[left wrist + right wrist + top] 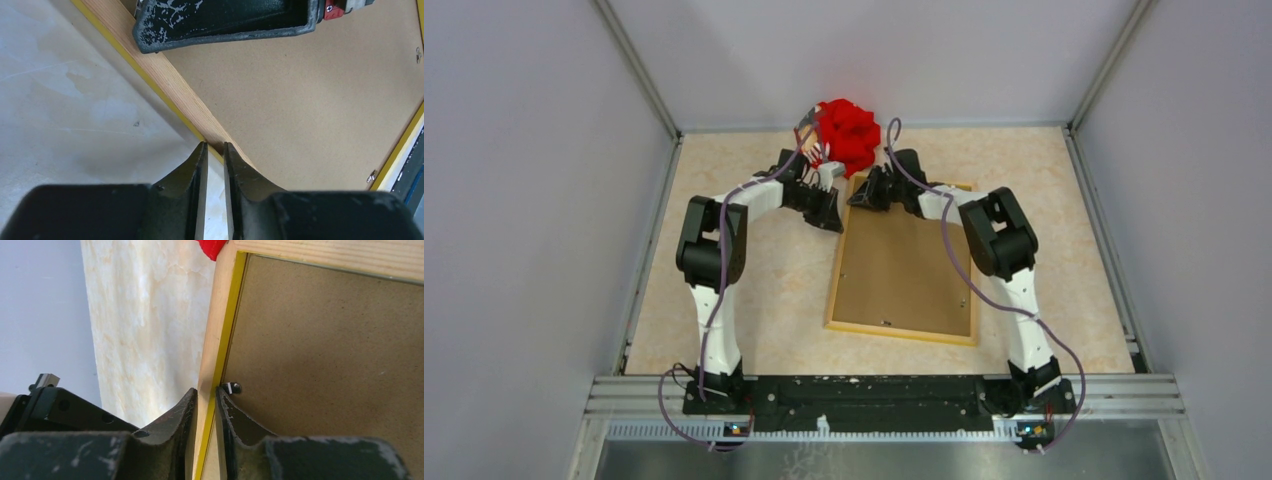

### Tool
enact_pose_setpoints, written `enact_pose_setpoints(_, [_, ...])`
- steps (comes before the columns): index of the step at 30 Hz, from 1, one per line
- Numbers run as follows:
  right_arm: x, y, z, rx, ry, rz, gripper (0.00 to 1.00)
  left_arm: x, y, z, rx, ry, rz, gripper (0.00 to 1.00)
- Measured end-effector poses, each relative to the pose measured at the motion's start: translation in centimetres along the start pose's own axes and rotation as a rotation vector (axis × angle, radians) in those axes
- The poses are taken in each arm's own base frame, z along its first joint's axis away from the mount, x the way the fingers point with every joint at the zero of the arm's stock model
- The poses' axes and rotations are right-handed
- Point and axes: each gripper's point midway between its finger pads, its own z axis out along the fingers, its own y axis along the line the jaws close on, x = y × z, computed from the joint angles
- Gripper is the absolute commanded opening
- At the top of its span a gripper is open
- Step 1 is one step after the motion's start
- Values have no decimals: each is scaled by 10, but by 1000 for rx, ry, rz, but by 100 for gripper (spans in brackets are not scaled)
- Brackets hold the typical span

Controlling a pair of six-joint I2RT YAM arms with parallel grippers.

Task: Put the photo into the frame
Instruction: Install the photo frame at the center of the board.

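Note:
The frame (pixel 899 333) lies back side up on the table, light wood rails with a yellow edge, and a brown backing board (pixel 904 265) fills it. The photo is hidden. My left gripper (pixel 836 218) is at the frame's left rail. In the left wrist view its tips (pixel 215 146) pinch the edge of the rail (pixel 175 85). My right gripper (pixel 856 197) comes in from the right side. In the right wrist view the rail (pixel 220 325) runs between its jaws (pixel 206 390), which are shut on it next to a small metal tab (pixel 233 388).
A red crumpled object (pixel 849 135) sits at the back of the table, just beyond the frame's far left corner. Grey walls close in the left, right and far sides. Another metal tab (pixel 371 176) holds the backing board (pixel 300 110) on the opposite rail.

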Motion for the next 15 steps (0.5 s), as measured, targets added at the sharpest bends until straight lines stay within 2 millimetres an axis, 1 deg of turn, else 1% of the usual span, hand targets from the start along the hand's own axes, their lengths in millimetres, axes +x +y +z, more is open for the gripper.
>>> enact_pose_setpoints(1, [0, 0, 0, -4, 0, 1, 27, 1, 0, 0, 1, 4, -2, 31])
enact_pose_setpoints(4, [1, 4, -4, -16, -3, 5, 45, 6, -2, -1, 5, 24, -14, 44])
enact_pose_setpoints(6, [2, 8, -12, -18, -3, 1, 56, 11, -3, -2, 6, 42, -24, 50])
enact_pose_setpoints(7, [2, 10, -18, -16, -5, 3, 60, 14, -3, -3, 6, 50, -28, 51])
enact_pose_setpoints(9, [0, 15, -34, -10, -15, -1, 67, 15, -3, -6, 5, 56, -31, 53])
enact_pose_setpoints(11, [-8, 23, -55, -7, -41, -13, 75, 15, -5, -11, 3, 60, -34, 54])
enact_pose_setpoints(12, [-14, 27, -67, -4, -61, -21, 83, 15, -5, -14, -1, 58, -30, 54])
enact_pose_setpoints(13, [-23, 29, -80, 3, -88, -28, 86, 13, -5, -17, -4, 56, -26, 54])
enact_pose_setpoints(14, [-32, 31, -93, 11, -118, -33, 94, 12, -4, -21, -9, 53, -21, 55])
enact_pose_setpoints(15, [-45, 31, -110, 25, -160, -45, 98, 11, -3, -24, -14, 49, -17, 54])
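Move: The far metal clip on the frame's left bar sits right at my right fingertips, about 1 cm to their right and 1 cm below; the red cloth lies some 13 cm ahead. From my left hand, the left bar is level and about 1 cm to the right. That same far clip is about 6 cm ahead and 3 cm right of it, and the bar's nearer clip is some 9 cm back and 1 cm right, all roughly 1 cm lower. I pull both hands clear of the frame's left bar. My right hand spreads its fingers almost fully as it comes off the far clip, lifting about 10 cm while easing back slightly and then sweeping some 7 cm right over the board. My left hand opens to about half, draws back, then shifts left and rises a little off the bar's outer side. ##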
